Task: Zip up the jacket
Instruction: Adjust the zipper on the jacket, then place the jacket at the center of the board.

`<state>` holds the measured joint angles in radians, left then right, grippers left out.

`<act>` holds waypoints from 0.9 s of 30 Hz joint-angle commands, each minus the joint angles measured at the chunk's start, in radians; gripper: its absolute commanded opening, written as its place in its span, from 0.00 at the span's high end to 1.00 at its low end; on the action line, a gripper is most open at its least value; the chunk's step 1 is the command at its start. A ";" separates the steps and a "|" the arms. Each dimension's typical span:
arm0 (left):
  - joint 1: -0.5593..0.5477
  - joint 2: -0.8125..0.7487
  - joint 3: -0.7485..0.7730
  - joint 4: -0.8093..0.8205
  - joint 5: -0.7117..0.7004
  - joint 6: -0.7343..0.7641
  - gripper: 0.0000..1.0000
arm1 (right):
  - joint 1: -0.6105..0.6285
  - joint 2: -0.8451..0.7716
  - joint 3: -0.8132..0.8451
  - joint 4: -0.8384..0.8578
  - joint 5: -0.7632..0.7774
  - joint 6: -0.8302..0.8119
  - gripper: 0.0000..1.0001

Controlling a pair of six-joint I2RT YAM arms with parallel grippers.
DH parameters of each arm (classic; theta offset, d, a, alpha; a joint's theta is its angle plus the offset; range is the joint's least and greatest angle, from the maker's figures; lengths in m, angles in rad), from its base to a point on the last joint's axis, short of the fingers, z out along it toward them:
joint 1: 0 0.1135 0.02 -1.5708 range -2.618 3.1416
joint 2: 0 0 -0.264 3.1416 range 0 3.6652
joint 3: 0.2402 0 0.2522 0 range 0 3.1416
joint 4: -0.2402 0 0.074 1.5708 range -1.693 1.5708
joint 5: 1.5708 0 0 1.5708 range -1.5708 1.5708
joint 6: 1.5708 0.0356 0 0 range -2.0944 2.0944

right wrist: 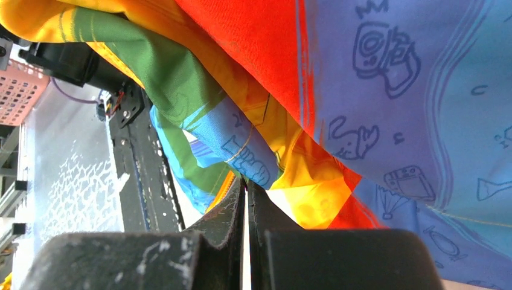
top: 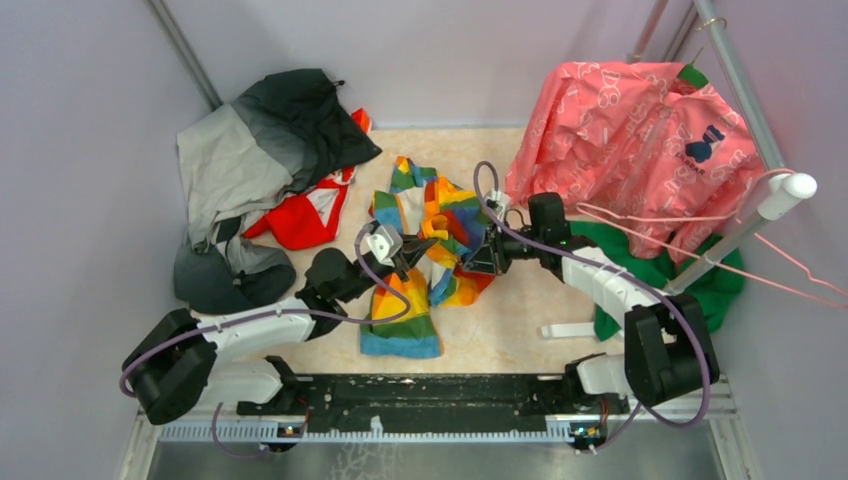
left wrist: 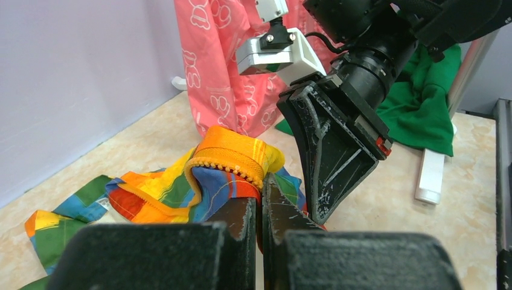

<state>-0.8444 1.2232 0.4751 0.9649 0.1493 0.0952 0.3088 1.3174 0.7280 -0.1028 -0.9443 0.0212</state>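
The rainbow-striped jacket (top: 410, 320) lies crumpled mid-table, its lower part flat toward the arms. My left gripper (top: 412, 252) is shut on a raised fold of the jacket (left wrist: 163, 187), just beside the orange zipper teeth (left wrist: 229, 166). My right gripper (top: 480, 258) faces it from the right, tip pointing down into the same bunch of cloth. In the right wrist view its jaws (right wrist: 246, 188) are shut at the jacket's edge, and the jacket (right wrist: 392, 90) fills the upper right of the frame, with orange zipper tape by the left finger. The two grippers sit a few centimetres apart.
A grey-and-black jacket (top: 260, 150) and a red garment (top: 305, 215) lie at the back left. A pink patterned garment (top: 630, 130) hangs on a rack (top: 740, 80) at the back right, over green cloth (top: 700, 280). The rack's white foot (top: 570, 330) lies near the right arm.
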 commanded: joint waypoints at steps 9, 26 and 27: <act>0.021 0.060 0.118 -0.064 -0.024 -0.092 1.00 | -0.006 0.010 0.081 -0.296 0.011 -0.353 0.87; 0.063 0.157 0.142 -0.027 0.143 -0.225 1.00 | -0.045 -0.131 0.042 -0.200 -0.011 -0.539 0.32; 0.067 0.163 0.140 -0.024 0.160 -0.235 1.00 | -0.055 -0.133 0.032 -0.154 -0.047 -0.540 0.32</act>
<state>-0.7967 1.3666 0.5922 0.8993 0.2211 -0.0875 0.2905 1.2175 0.7727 -0.4278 -0.9237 -0.4976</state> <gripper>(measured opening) 0.016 0.671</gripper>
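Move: The zipper pull, at the low end of the jacket's orange zipper edge, sits practically at the right fingertips, about 1 cm to their left. From the left hand, which holds the upper part of that edge, the pull is roughly 7 cm right, 4 back and 10 below. The jacket's near sleeve lies on the table about 13 cm left of the right hand, 15 back and 11 lower. The far sleeve is some 13 cm ahead of the left hand, 4 left and 21 lower. Open the right gripper to about two thirds and let go of the zipper's low end, backing away right, back and down, roughly 3 cm each way, then come up and slightly forward again with the fingers tilting. Keep the left fingers shut on the upper zipper edge; carry it about 2 cm each forward, right and down, rolling the wrist some 10 degrees. ##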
